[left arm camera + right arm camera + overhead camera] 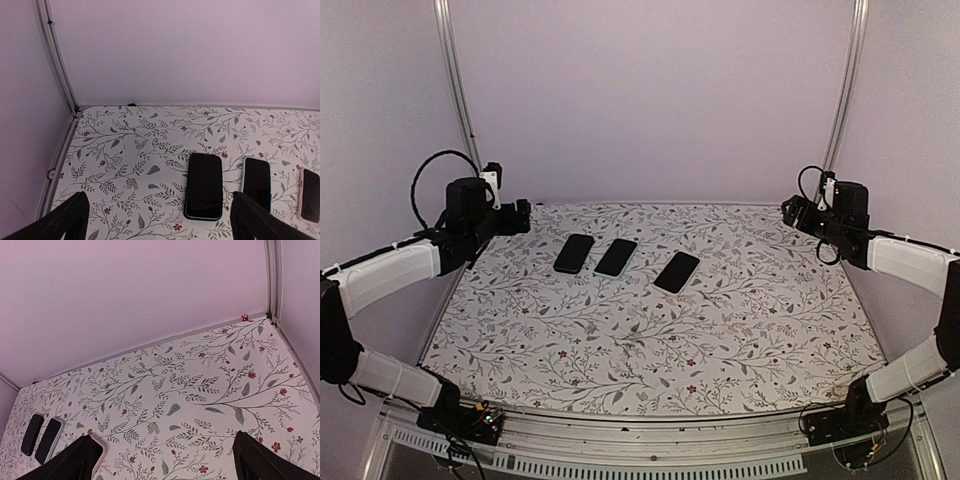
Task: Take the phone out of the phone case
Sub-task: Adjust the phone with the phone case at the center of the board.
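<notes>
Three dark phones lie face up in a row at the back left of the table: the left phone (573, 253), the middle phone (616, 257) and the right phone (677, 272). In the left wrist view the left phone (204, 186) shows a thin greenish case rim, the middle phone (257, 182) a pale blue rim and the right phone (310, 195) a whitish rim. My left gripper (520, 217) hovers open, left of the row, its jaws (160, 222) wide apart. My right gripper (790, 212) hangs open at the far right with nothing between its fingers (75, 462).
The floral table cover (650, 340) is bordered by pale walls and metal rails at the back corners (60, 85). From the right wrist view the phones lie far left (33, 434), one whitish rim (103, 451) peeking past my finger.
</notes>
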### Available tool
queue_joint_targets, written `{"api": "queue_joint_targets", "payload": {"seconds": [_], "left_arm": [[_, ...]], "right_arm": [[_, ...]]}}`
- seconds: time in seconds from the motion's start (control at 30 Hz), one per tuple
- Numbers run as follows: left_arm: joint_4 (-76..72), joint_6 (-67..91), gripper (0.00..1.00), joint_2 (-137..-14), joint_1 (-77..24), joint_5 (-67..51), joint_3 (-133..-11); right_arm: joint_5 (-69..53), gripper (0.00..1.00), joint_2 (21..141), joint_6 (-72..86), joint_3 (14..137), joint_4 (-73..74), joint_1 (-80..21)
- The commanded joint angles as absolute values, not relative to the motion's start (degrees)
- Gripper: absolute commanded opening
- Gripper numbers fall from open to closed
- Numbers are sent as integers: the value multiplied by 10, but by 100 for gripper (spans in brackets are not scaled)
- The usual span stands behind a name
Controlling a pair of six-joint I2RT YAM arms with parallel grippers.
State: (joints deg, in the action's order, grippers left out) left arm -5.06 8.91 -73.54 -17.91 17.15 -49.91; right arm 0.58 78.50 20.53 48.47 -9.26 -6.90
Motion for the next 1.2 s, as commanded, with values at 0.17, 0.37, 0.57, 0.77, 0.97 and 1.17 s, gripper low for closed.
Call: {"api": "queue_joint_targets", "payload": {"seconds": [0.17,0.37,0.57,0.77,0.97,1.17], "left_arm": [[36,171,99,-730,-204,86,-538],[40,205,99,-763,-224,13,-549],[42,229,99,-796,-255,-17,-551],[58,246,99,-796,-270,-43,-556],[82,246,99,-785,-278,-61,-560],[97,242,99,-769,-280,-71,-556]], "right_arm": [[25,99,831,234,573,29,-201],[34,99,899,270,624,68,-274],[18,99,968,307,669,88,-308],[-16,99,1048,355,726,129,-317],[-27,99,1106,395,765,144,-330],[-18,99,1157,413,799,154,-353]]}}
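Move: The phone in the pink case lies about 33 cm to the right hand's left, about level with it fore and aft, and some 21 cm below. The phone in the pale-blue case is roughly 16 cm to the left of the pink-cased one and 5 cm farther out. From the left hand the pink-cased phone is about 41 cm right, 3 cm ahead and 24 cm down; the black phone is some 14 cm right and 8 cm ahead. The right hand sweeps about 24 cm to its left towards the phone in the pink case, level at first and then sinking some 14 cm as the wrist tips its fingers down about 30 degrees and swings them counter-clockwise, and it is still closing in, jaws wide open, with nothing touched. Meanwhile the left hand, also open, travels about 13 cm right towards the three phones, dropping some 5 cm and easing back nearly as much, while its fingers tip down and turn clockwise some 20 degrees each. ##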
